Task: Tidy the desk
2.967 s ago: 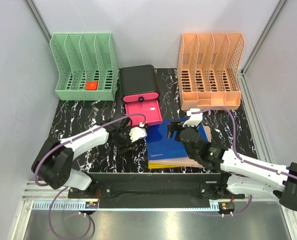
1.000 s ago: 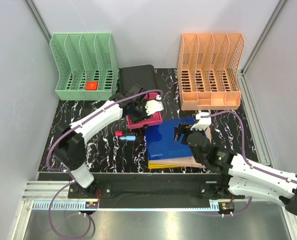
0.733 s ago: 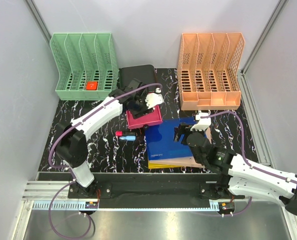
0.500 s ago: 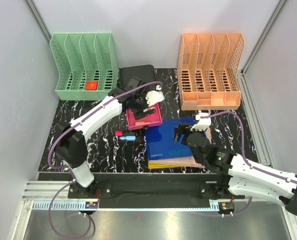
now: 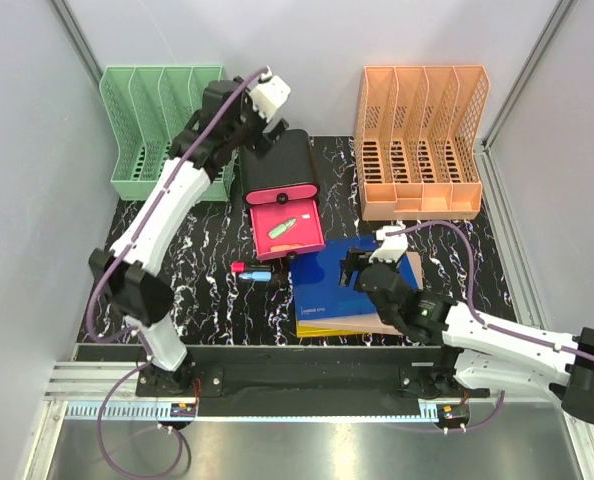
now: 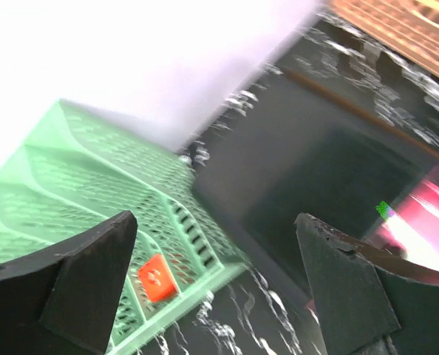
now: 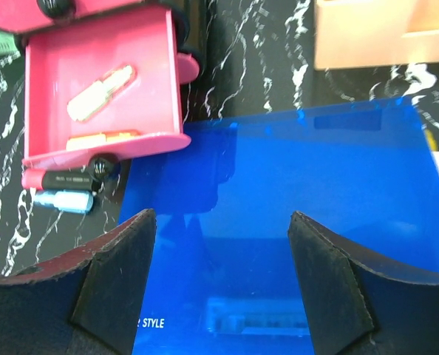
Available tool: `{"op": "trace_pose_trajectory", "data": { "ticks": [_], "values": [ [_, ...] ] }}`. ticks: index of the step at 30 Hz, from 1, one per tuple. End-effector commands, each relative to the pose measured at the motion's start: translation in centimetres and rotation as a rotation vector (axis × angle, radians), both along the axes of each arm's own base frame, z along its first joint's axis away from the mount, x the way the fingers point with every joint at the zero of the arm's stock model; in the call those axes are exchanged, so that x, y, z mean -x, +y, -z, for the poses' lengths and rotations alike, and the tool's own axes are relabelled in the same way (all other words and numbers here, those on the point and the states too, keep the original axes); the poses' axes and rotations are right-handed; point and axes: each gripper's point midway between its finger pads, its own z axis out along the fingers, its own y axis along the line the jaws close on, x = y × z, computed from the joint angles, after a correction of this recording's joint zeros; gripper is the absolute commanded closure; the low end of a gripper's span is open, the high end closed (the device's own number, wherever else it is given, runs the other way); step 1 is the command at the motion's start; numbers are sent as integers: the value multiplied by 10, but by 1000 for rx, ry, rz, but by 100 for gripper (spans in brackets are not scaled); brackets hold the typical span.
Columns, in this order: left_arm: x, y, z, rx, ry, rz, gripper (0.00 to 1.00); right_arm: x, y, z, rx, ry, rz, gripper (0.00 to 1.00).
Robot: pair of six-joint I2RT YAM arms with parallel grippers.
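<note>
The desk (image 5: pixel 207 300) is a black, white-veined top. On it stands a black drawer box (image 5: pixel 277 165) with its pink drawer (image 5: pixel 302 245) pulled open; a pale tube (image 5: pixel 284 228) lies inside. My left gripper (image 5: pixel 260 128) hangs high above the box, next to the green rack (image 5: pixel 147 130), open and empty (image 6: pixel 216 220). Its view is blurred. My right gripper (image 5: pixel 355 266) hovers open over the blue folder (image 5: pixel 327 290), nothing between its fingers (image 7: pixel 221 216). The pink drawer (image 7: pixel 153 74) holds the pale tube (image 7: pixel 101 92) and an orange one (image 7: pixel 105 139).
A red-black marker (image 5: pixel 242 267) and a blue marker (image 5: pixel 261 275) lie left of the folder, by the drawer's front. The green rack holds a red block (image 5: pixel 184 171). An orange rack (image 5: pixel 422 140) stands back right. Yellow and beige folders (image 5: pixel 377 325) lie under the blue one.
My left gripper opened over the pink drawer, left the pale tube in it, then rose and swung back toward the green rack. The right gripper shifted slightly over the blue folder.
</note>
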Motion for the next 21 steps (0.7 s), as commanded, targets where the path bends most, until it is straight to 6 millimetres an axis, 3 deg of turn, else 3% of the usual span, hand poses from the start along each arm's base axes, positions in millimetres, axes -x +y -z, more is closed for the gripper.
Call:
{"op": "trace_pose_trajectory", "data": {
  "ticks": [1,3,8,19,21],
  "values": [
    [-46,1,34,12,50,-114,6,-2,25,-3,-66,0,-53,20],
    [-54,-3,56,4,91,-126,6,-5,37,-1,-76,3,-72,20],
    [-58,-5,87,1,158,-134,6,-12,62,17,-34,17,-137,20],
    [-39,11,119,9,255,-145,8,-39,133,54,78,36,-264,17],
    [-34,14,128,-10,274,-142,8,-49,148,49,84,11,-284,17]
  ]
}}
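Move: The knob of the open pink drawer is about 13 cm to the right hand's left, 8 cm ahead and 10 cm below. The black marker lies some 22 cm to that hand's left and 5 cm ahead, on the table; the blue folder's middle is about 3 cm ahead, straight below. From the left hand, the black cabinet's middle is about 9 cm ahead, 3 cm right and 22 cm below, the green rack roughly 24 cm left and 12 cm ahead. Right hand swings about 11 cm left and 8 down towards the drawer knob; left sinks 12 towards the cabinet. ##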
